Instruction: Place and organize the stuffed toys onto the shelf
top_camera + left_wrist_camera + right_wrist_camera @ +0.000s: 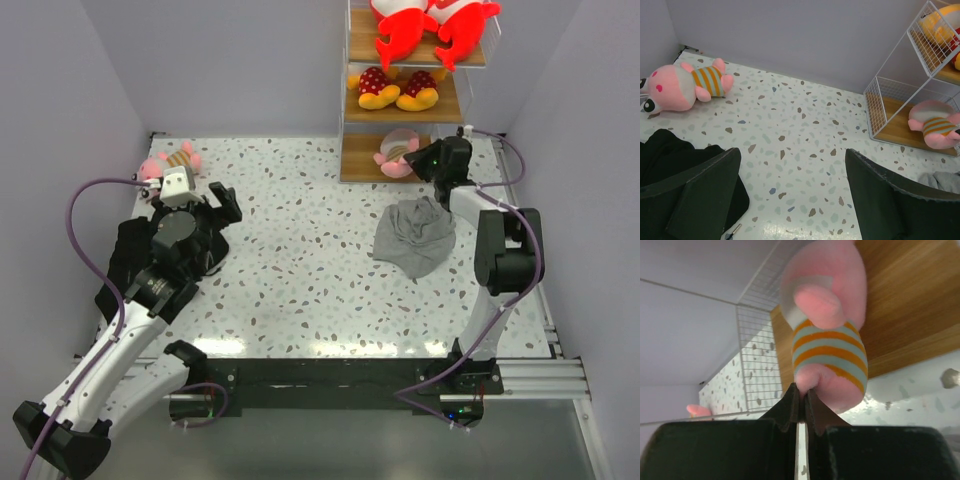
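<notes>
The shelf (346,120) stands at the back right. Two red-and-white toys (432,25) lie on its top board, two yellow-orange toys (398,90) on the middle board. My right gripper (802,392) is shut on a pink striped toy (827,347), pinching its lower end at the bottom board's front edge (397,154). This toy also shows in the left wrist view (934,125). The second pink striped toy (168,161) lies at the table's back left, also in the left wrist view (687,85). My left gripper (790,192) is open and empty above the table, short of that toy.
A grey cloth (415,235) lies crumpled in front of the shelf, by the right arm. A black cloth (135,250) lies under the left arm at the table's left side. Walls close the table at left, back and right.
</notes>
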### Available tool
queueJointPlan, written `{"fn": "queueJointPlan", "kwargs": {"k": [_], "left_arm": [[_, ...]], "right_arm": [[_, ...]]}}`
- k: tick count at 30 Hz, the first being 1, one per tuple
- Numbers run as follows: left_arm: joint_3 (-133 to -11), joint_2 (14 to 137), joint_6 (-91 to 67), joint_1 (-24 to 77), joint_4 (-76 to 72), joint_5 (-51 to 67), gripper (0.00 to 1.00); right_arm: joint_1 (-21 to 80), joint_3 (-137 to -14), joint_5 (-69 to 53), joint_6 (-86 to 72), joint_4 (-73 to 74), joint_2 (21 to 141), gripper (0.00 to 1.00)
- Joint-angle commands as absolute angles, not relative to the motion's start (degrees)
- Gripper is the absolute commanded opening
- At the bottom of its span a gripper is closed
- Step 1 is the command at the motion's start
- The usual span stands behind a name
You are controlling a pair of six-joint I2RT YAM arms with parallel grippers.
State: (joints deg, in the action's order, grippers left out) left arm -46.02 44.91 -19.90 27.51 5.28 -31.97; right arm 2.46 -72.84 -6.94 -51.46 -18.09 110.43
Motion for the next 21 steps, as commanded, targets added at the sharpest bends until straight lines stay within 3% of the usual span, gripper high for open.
{"fn": "queueJointPlan", "kwargs": {"k": [1,8,21], "left_arm": [[-46.1,44.6,-19.6,27.9,3.1,-31.6,0.90],[-46.1,44.3,-19.7,28.0,3.2,-31.5,0.90],[-46.0,44.5,-19.6,28.3,3.3,-31.9,0.90]], "right_arm": [[0.8,-76.0,-3.7,-49.4,-14.8,111.4,0.00],[0.2,-79.3,-0.4,-48.8,-10.5,113.3,0.04],[0.1,-79.3,1.5,-51.6,-12.2,115.3,0.00]]}}
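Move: The right hand holds the pink striped toy by its foot end, the toy's middle roughly 5 cm ahead, 4 cm left and 2 cm below. The middle of the bottom shelf board lies about 7 cm ahead, 7 cm left and 9 cm below the hand. The right-hand orange toy on the middle shelf is some 7 cm ahead, 3 cm left and 17 cm above; the grey cloth lies about 18 cm straight back and 13 cm below. From the left hand, the board is some 32 cm ahead, 38 cm right and 25 cm below. Still pinching the pink toy by its foot end, the right hand brings it down towards the bottom shelf board while easing right, about 4 cm each way. Most of the sideways part comes first; the descent pauses with a slight lift, then goes on. The fingers stay shut as the wrist tips down and turns clockwise, each about 8 degrees. ##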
